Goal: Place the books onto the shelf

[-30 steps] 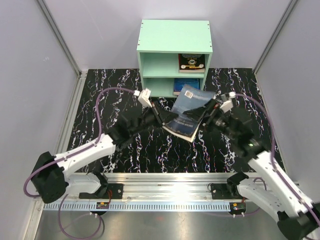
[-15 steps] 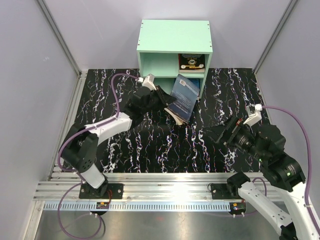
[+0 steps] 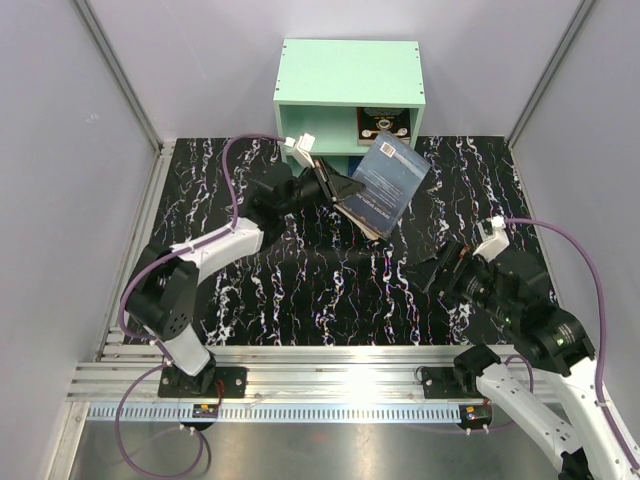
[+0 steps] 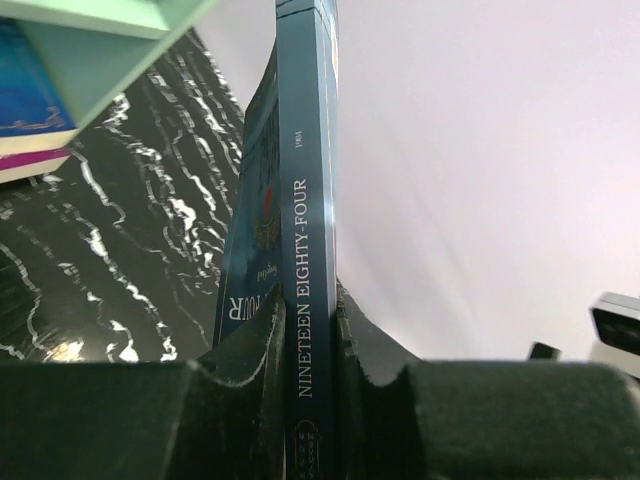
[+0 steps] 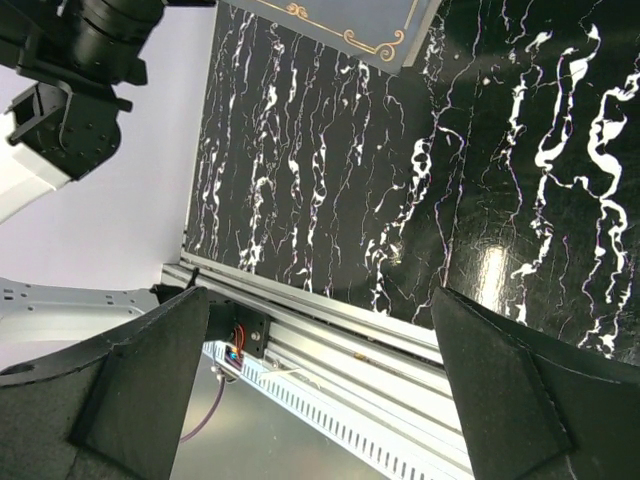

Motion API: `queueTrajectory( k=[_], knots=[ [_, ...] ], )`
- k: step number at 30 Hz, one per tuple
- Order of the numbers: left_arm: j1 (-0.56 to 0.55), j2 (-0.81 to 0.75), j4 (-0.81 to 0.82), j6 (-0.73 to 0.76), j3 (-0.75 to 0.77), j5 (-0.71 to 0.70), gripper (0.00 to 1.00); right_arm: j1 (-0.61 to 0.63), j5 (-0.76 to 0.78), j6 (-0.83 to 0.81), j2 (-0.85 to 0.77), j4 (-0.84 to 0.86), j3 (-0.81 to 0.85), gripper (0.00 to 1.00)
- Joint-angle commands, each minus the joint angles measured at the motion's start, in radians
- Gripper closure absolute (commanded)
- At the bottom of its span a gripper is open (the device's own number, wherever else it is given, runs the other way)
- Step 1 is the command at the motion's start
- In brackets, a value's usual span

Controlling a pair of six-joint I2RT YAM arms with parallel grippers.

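Note:
My left gripper (image 3: 347, 188) is shut on the spine end of a dark blue book (image 3: 392, 178), held on edge, tilted, just in front of the mint-green shelf (image 3: 350, 72). In the left wrist view the spine (image 4: 310, 230) reads "NINETEEN EIGHTY-FOUR" and sits pinched in the gripper (image 4: 310, 345). The shelf's corner (image 4: 100, 35) shows at upper left, with a blue book (image 4: 25, 95) lying under it. A black book (image 3: 383, 125) lies in the upper compartment. My right gripper (image 3: 440, 268) hangs open and empty over the right of the mat (image 5: 318, 295).
A black marbled mat (image 3: 260, 290) covers the table. An aluminium rail (image 3: 330, 375) runs along the near edge and shows between my right fingers (image 5: 340, 325). Grey walls close in both sides. The held book's corner (image 5: 340, 25) and the left arm (image 5: 80, 60) top the right wrist view.
My left gripper has carried the dark blue book back toward the shelf. The right gripper has drawn away from the book, to the right and nearer the rail.

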Motion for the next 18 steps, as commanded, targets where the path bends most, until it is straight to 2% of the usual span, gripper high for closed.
queueTrajectory(
  k=[1, 5, 11, 18],
  knots=[
    [0.019, 0.002, 0.186, -0.021, 0.084, 0.036, 1.00, 0.005, 0.008, -0.012, -0.013, 0.012, -0.011, 0.00],
    [0.041, 0.059, 0.185, -0.029, 0.173, 0.039, 1.00, 0.005, 0.011, -0.007, -0.023, 0.004, -0.024, 0.00],
    [0.099, 0.191, 0.306, -0.078, 0.306, 0.103, 1.00, 0.005, 0.009, 0.002, -0.039, -0.005, -0.055, 0.00],
    [0.182, 0.231, 0.544, -0.258, 0.198, 0.025, 1.00, 0.005, 0.005, 0.013, -0.047, -0.002, -0.093, 0.00]
  ],
)
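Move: The left hand holds the blue-grey Nineteen Eighty-Four book by its spine; the shelf's upper compartment, where it is headed, has its middle some 27 cm ahead, 3 cm to the left and about 4 cm lower. On that compartment's board the black book lies about 27 cm ahead, 5 cm right and 8 cm below; the blue book underneath is 26 cm ahead, 4 cm right, 22 cm below. From the right hand the compartment is roughly 48 cm ahead, 12 cm left, 4 cm lower. The left arm carries the held book about 6 cm forward towards the upper opening, above the black book's level and rising barely 1 cm, then eases almost to a stop while the wrist tips the fingertips up by some 8 degrees; the fingers keep their pinch on the spine. The right hand, empty and still wide open, sinks nearly 3 cm well back from the shelf, touching nothing. ##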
